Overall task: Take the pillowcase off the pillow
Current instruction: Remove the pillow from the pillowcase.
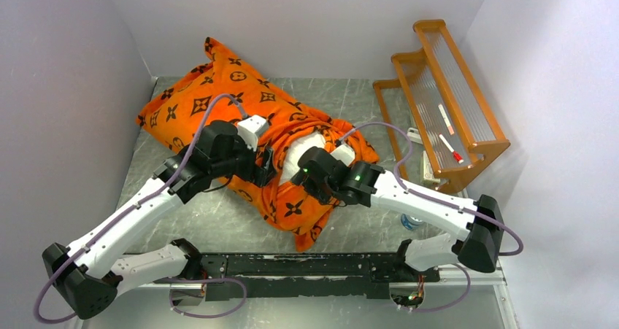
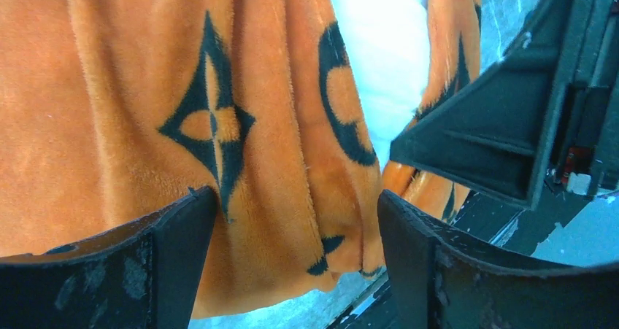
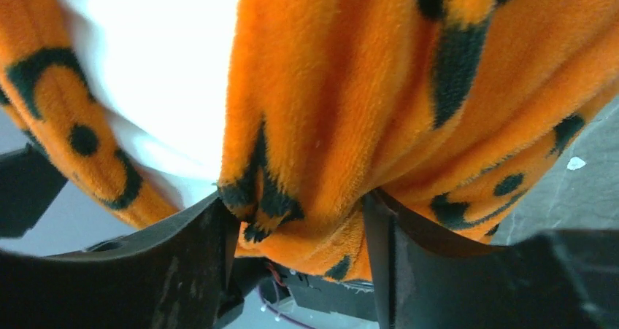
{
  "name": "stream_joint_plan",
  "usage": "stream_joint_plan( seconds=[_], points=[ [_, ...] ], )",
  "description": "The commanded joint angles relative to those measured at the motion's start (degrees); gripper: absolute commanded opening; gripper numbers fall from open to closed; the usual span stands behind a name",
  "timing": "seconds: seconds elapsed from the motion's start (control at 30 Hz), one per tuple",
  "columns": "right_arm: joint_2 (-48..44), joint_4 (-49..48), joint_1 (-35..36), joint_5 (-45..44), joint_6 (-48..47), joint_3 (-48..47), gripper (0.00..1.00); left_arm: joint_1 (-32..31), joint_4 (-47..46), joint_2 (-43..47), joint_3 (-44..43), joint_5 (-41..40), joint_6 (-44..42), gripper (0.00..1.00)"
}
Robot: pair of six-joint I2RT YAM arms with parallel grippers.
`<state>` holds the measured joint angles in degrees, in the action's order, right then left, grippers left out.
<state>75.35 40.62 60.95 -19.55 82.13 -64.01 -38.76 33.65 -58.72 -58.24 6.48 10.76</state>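
Note:
The orange pillowcase (image 1: 212,88) with dark motifs lies slantwise across the table, still around the white pillow (image 1: 303,145), which shows at its bunched open end. My left gripper (image 1: 268,165) is at that end from the left. Its jaws stand open in the left wrist view (image 2: 295,219), a hanging fold of pillowcase (image 2: 109,125) loose between them and the pillow (image 2: 383,52) behind. My right gripper (image 1: 298,174) faces it from the right. Its jaws (image 3: 299,219) are wide apart, with a thick unsqueezed bunch of pillowcase (image 3: 350,88) touching both fingers and the pillow (image 3: 160,66) just to their left.
A wooden rack (image 1: 445,103) holding pens stands at the back right against the wall. White walls close in the grey table (image 1: 219,219) on three sides. A black rail (image 1: 306,267) runs along the near edge between the arm bases.

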Motion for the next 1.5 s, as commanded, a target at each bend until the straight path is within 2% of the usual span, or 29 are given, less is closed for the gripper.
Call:
stream_joint_plan(
  seconds=[0.0,0.1,0.17,0.23,0.33,0.37,0.43,0.47,0.53,0.57,0.6,0.73,0.8,0.87,0.9,1.03,1.13,1.3,1.47],
  points=[
    [2.5,0.3,-0.1,-5.6,3.2,1.1,0.49,-2.0,-0.5,-1.3,0.7,-2.1,0.1,0.82],
    [2.7,5.6,0.1,-5.2,2.2,0.9,0.06,-5.3,-1.7,-3.8,0.8,-5.4,0.8,0.83],
    [1.3,4.5,0.1,-4.4,-0.9,3.3,0.03,-7.1,-3.8,-4.6,1.8,-8.7,1.9,0.84],
    [-0.9,-0.7,0.1,0.4,-8.0,7.6,0.03,-8.3,-3.2,-6.4,0.7,-11.1,2.2,0.85],
    [-3.8,-3.3,0.1,5.6,-11.4,12.0,0.04,-10.3,-2.8,-8.2,0.1,-14.5,2.0,0.86],
    [-4.7,-4.8,0.0,7.3,-13.1,13.2,0.06,-11.1,-2.3,-8.6,0.1,-16.5,2.4,0.81],
    [-6.4,-5.1,0.0,8.5,-13.3,14.6,0.07,-12.0,-0.5,-9.1,0.1,-22.2,3.1,0.64],
    [-7.1,-4.6,0.0,8.3,-13.2,15.1,0.06,-12.1,0.9,-9.2,0.2,-25.8,4.2,0.53],
    [-9.1,-2.7,0.1,7.2,-12.7,16.2,0.06,-12.1,4.2,-9.1,0.4,-34.2,6.6,0.22],
    [-10.5,-0.8,0.1,6.0,-11.9,16.8,0.05,-12.1,5.3,-9.0,0.6,-37.5,7.3,0.13],
    [-11.5,1.2,0.1,5.1,-11.1,17.6,0.06,-12.0,6.0,-9.0,0.8,-40.6,7.4,0.07],
    [-15.7,3.9,0.1,4.3,-13.9,21.8,0.09,-11.8,8.3,-9.4,0.1,-47.0,7.0,0.05],
    [-16.6,2.3,0.0,6.0,-16.8,23.9,0.1,-11.5,8.6,-9.7,-0.5,-46.8,6.9,0.05],
    [-16.3,2.3,0.1,7.4,-17.9,25.1,0.07,-11.0,8.5,-9.7,-0.6,-47.1,7.1,0.05],
    [-15.9,4.0,0.1,6.8,-16.9,25.5,0.0,-10.1,8.7,-9.7,-0.7,-46.9,7.0,0.05],
    [-15.5,8.3,0.1,1.8,-10.7,28.5,0.0,-2.6,8.4,-9.0,-0.6,-41.4,4.2,0.05],
    [-16.8,4.2,-0.1,1.8,-7.5,32.2,0.0,2.0,7.1,-8.0,-0.3,-36.3,1.7,0.05],
    [-15.0,-7.8,-2.6,6.5,-8.5,38.6,0.0,3.8,9.2,-8.1,-0.7,-33.6,2.4,0.05],
    [-12.3,-10.4,-3.1,14.3,-12.9,30.6,0.0,3.8,10.5,-5.9,-5.0,-15.1,4.7,0.05]
  ],
)
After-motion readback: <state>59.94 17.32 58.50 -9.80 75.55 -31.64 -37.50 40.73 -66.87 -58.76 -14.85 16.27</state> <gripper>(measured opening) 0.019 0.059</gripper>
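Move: The pillowcase's left rim lies some 2 cm right of the open left hand, level with it fore and aft, about 5 cm below. The right hand, its fingers half shut around the right rim, has that fold straight beneath it by roughly 2 cm. The bare white pillow shows about 8 cm right and 3 cm ahead of the left hand, 7 cm straight ahead of the right one. The pillowcase's near corner lies some 13 cm back from the right hand, far lower. Down first, then apart: the right hand sinks about 2 cm and shuts on the right rim, then draws it back, right and mostly down towards the near corner. The left hand drops some 5 cm, closes on the left rim and pulls it about 8 cm left and a little forward, turning some 20 degrees counter-clockwise. Both keep their pinch. ##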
